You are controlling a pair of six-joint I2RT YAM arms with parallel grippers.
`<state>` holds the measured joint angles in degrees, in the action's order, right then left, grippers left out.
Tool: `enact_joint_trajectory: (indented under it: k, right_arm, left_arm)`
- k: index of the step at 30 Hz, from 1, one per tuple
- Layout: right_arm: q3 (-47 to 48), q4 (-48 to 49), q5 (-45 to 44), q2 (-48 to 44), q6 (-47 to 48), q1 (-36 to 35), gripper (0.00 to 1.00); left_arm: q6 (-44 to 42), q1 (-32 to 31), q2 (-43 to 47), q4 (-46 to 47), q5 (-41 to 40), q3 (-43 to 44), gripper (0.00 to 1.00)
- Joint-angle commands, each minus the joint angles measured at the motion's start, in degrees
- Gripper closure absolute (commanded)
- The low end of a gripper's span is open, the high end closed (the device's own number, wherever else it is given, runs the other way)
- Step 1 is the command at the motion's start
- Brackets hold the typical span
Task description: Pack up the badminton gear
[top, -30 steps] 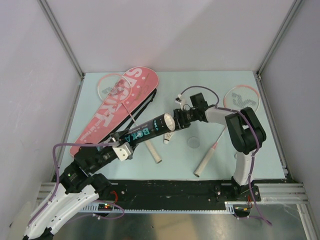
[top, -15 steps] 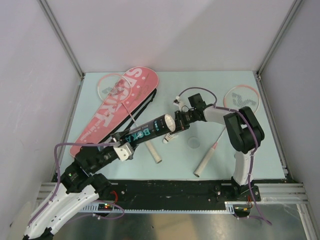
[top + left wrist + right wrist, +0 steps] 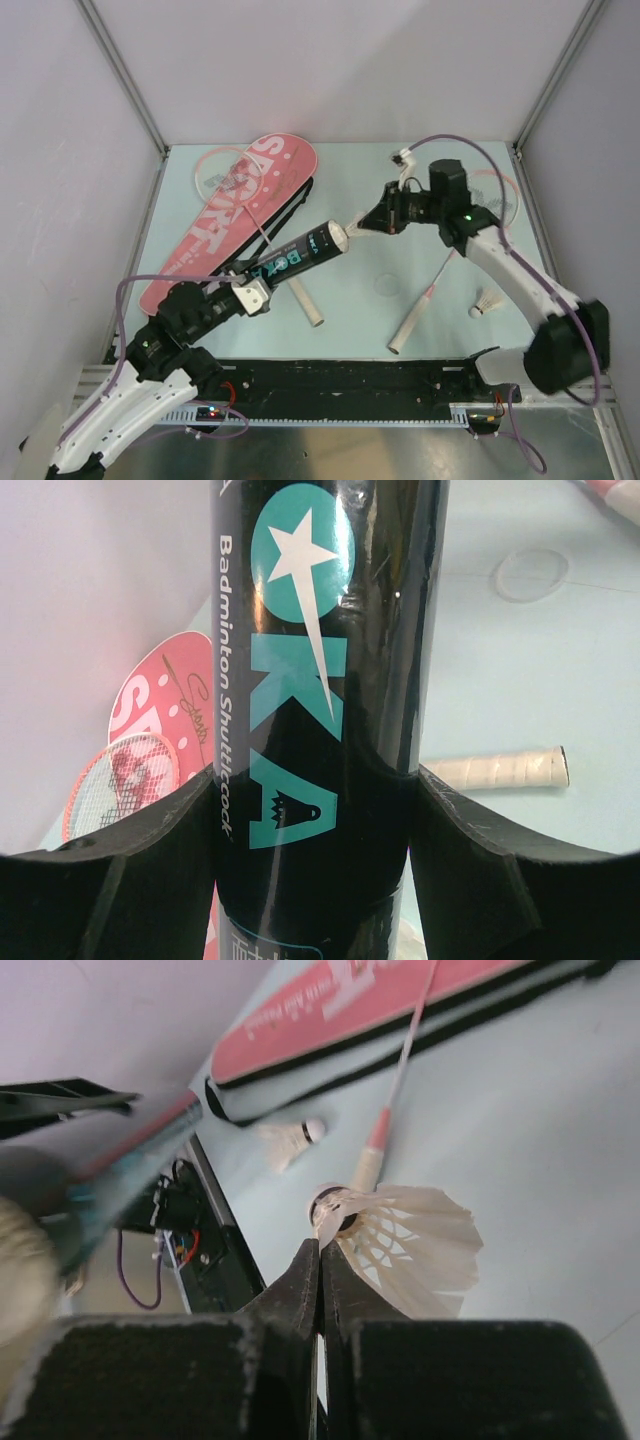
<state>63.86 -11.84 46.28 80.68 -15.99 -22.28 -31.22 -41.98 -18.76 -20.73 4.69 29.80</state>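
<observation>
My left gripper (image 3: 250, 291) (image 3: 315, 780) is shut on the black tube (image 3: 300, 257) (image 3: 320, 670), one finger on each side, and holds it slanting up to the right. My right gripper (image 3: 364, 222) (image 3: 320, 1245) is shut on the feather edge of a white shuttlecock (image 3: 356, 223) (image 3: 405, 1240), just off the tube's open end. Another shuttlecock (image 3: 487, 302) lies on the table at the right. One pink racket (image 3: 225, 172) rests on the pink case (image 3: 205, 240) (image 3: 340, 1020). The other racket (image 3: 425, 300) lies to the right, its head partly hidden by my right arm.
A clear round lid (image 3: 387, 284) (image 3: 530, 573) lies flat between the two white handles (image 3: 308, 306). In the right wrist view a loose shuttlecock (image 3: 290, 1140) lies by the case's black edge. White walls and metal posts close in the table; a black rail runs along its near edge.
My right arm has swung up and stretched out, and its gripper has shut on a shuttlecock by the tube's mouth. The shuttlecock under the tube is gone; one that my right arm mostly hid now shows at the right.
</observation>
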Motion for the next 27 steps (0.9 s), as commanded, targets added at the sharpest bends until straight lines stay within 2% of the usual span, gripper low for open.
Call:
enact_joint_trajectory:
  k: [1,5,9,16,27]
  right_arm:
    - [0.4,-1.1,-8.8,-12.1,-1.0,-0.5,1.00]
    - [0.3,-1.6,-13.2,-21.9,0.6,-2.2,1.00]
    - [0.5,-1.7,-14.3,-26.6,1.4,-3.8,1.00]
    - [0.4,-2.2,-13.7,-27.5,1.6,-7.8,1.00]
    - [0.4,-0.7,-11.7,-23.4,0.9,-14.4,1.00]
  left_arm:
    - [1.5,0.0,-0.7,3.6,-1.3,1.6,1.00]
    - [1.8,0.0,-1.7,3.2,-1.1,2.0,1.00]
    - [1.9,0.0,-2.3,3.0,0.1,2.3,1.00]
    - [2.0,0.0,-2.4,2.9,2.0,2.4,1.00]
    - [1.8,0.0,-2.0,3.0,5.7,2.5,1.00]
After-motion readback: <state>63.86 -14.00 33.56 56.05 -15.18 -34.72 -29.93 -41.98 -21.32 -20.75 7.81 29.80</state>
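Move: The right hand, already pinching a shuttlecock, has the open mouth of the tube about 9 cm back, 6 cm to its left and some 12 cm above it. On the table roughly 20 cm below it, the near racket handle lies about 8 cm back and 14 cm left, and the clear ring about 4 cm back and 7 cm right. From the left hand, which grips the tube's middle, that mouth is about 3 cm ahead, 14 cm right and 13 cm up. Keeping its pinch on the shuttlecock, the right hand sweeps up about 15 cm and back towards the tube mouth, drifting a few centimetres right while the wrist rolls some 25 degrees so that its forward side lifts; it then sinks about 2 cm and swings some 4 cm left, still easing back, to bring the shuttlecock cork-first up to the opening. The left hand keeps its grip on the tube and gives only a small correction, lowering it about a centimetre, tipping it slightly and nudging it right to meet the shuttlecock. ##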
